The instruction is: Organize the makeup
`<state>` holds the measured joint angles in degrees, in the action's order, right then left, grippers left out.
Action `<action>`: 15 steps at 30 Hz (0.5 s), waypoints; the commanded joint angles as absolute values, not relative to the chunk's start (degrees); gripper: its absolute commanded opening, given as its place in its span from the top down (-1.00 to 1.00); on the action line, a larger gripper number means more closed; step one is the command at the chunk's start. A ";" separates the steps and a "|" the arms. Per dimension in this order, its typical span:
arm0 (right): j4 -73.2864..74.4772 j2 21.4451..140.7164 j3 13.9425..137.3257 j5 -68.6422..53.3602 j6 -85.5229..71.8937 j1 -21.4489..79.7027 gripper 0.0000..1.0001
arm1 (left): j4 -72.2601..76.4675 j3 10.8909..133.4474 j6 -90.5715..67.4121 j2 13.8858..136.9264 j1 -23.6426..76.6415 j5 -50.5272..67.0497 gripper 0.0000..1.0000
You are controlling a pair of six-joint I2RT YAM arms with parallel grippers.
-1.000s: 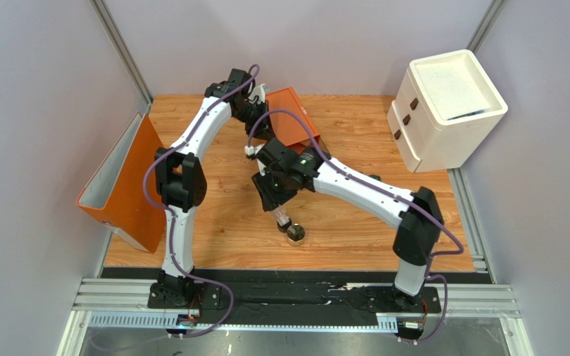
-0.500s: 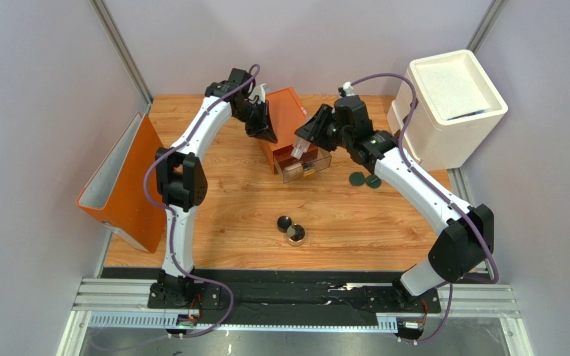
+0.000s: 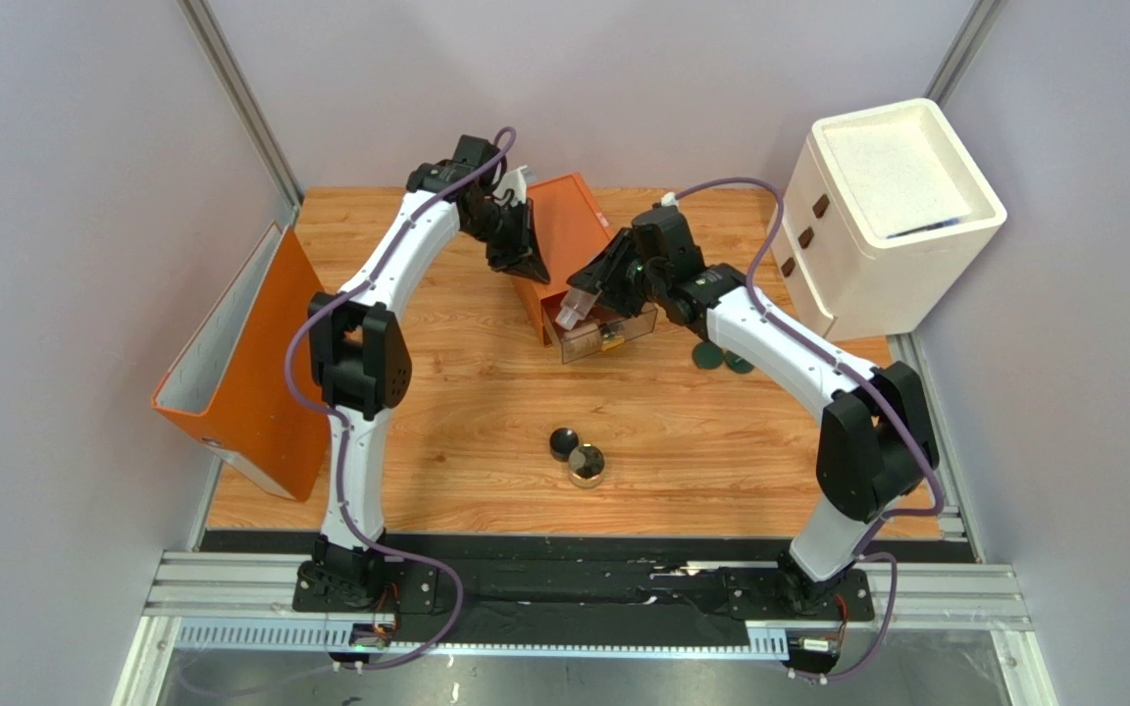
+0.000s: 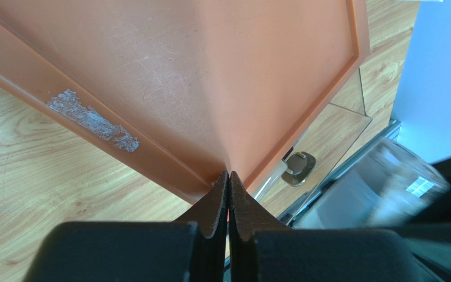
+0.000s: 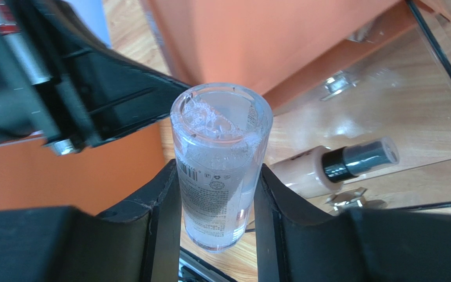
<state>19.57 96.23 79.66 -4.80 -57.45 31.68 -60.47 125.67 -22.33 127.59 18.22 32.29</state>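
Observation:
My right gripper (image 3: 580,308) is shut on the clear tube (image 5: 222,158), which stands between its fingers (image 5: 166,200). It hangs over the open clear drawer (image 3: 608,336) of the orange box (image 3: 574,228). A tan tube with a dark cap (image 5: 328,167) lies inside that drawer. My left gripper (image 4: 229,177) is shut and empty, its tips against the box's near corner (image 4: 210,76). Two dark-green discs (image 3: 707,355) lie right of the drawer. The black pot (image 3: 564,440) and the gold-rimmed jar (image 3: 586,465) sit side by side nearer the front.
A large orange bin (image 3: 232,368) leans at the table's left edge. The white cabinet (image 3: 888,214) stands at the back right. Grey walls close in on three sides.
My right arm swung from beside the two pots up to the open drawer with the clear tube, then shifted slightly left. The left arm stayed still.

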 commanded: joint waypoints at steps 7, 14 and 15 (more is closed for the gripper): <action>20.11 98.70 82.09 -3.34 -61.17 31.73 0.04 | -63.98 124.01 -19.86 129.46 18.02 26.37 1.00; 22.85 97.65 83.67 -1.32 -60.65 31.82 -0.60 | -64.25 123.92 -19.25 129.37 18.02 25.84 1.00; 22.85 97.39 83.85 -1.23 -60.38 31.82 -0.61 | -64.25 123.84 -19.34 129.46 18.02 25.84 1.00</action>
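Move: Just behind and to the right of the right hand, about 3 cm each way and some 7 cm below, lies the middle of the open clear drawer where the held clear bottle goes. The foundation bottle lies in it, about 5 cm back, 4 cm right and 8 cm below the hand. The orange cabinet's middle is roughly 9 cm ahead, 1 cm left and 8 cm lower. From the left hand, the drawer is about 6 cm back, 8 cm right and 5 cm below. Sinking the last 2.5 cm or so towards the open drawer, the right hand tips its fingers slightly further down, all but stops, then spreads them wide and lets go of the clear bottle. The left hand stays put, shut fingertips still resting on the near left corner of the cabinet top. ##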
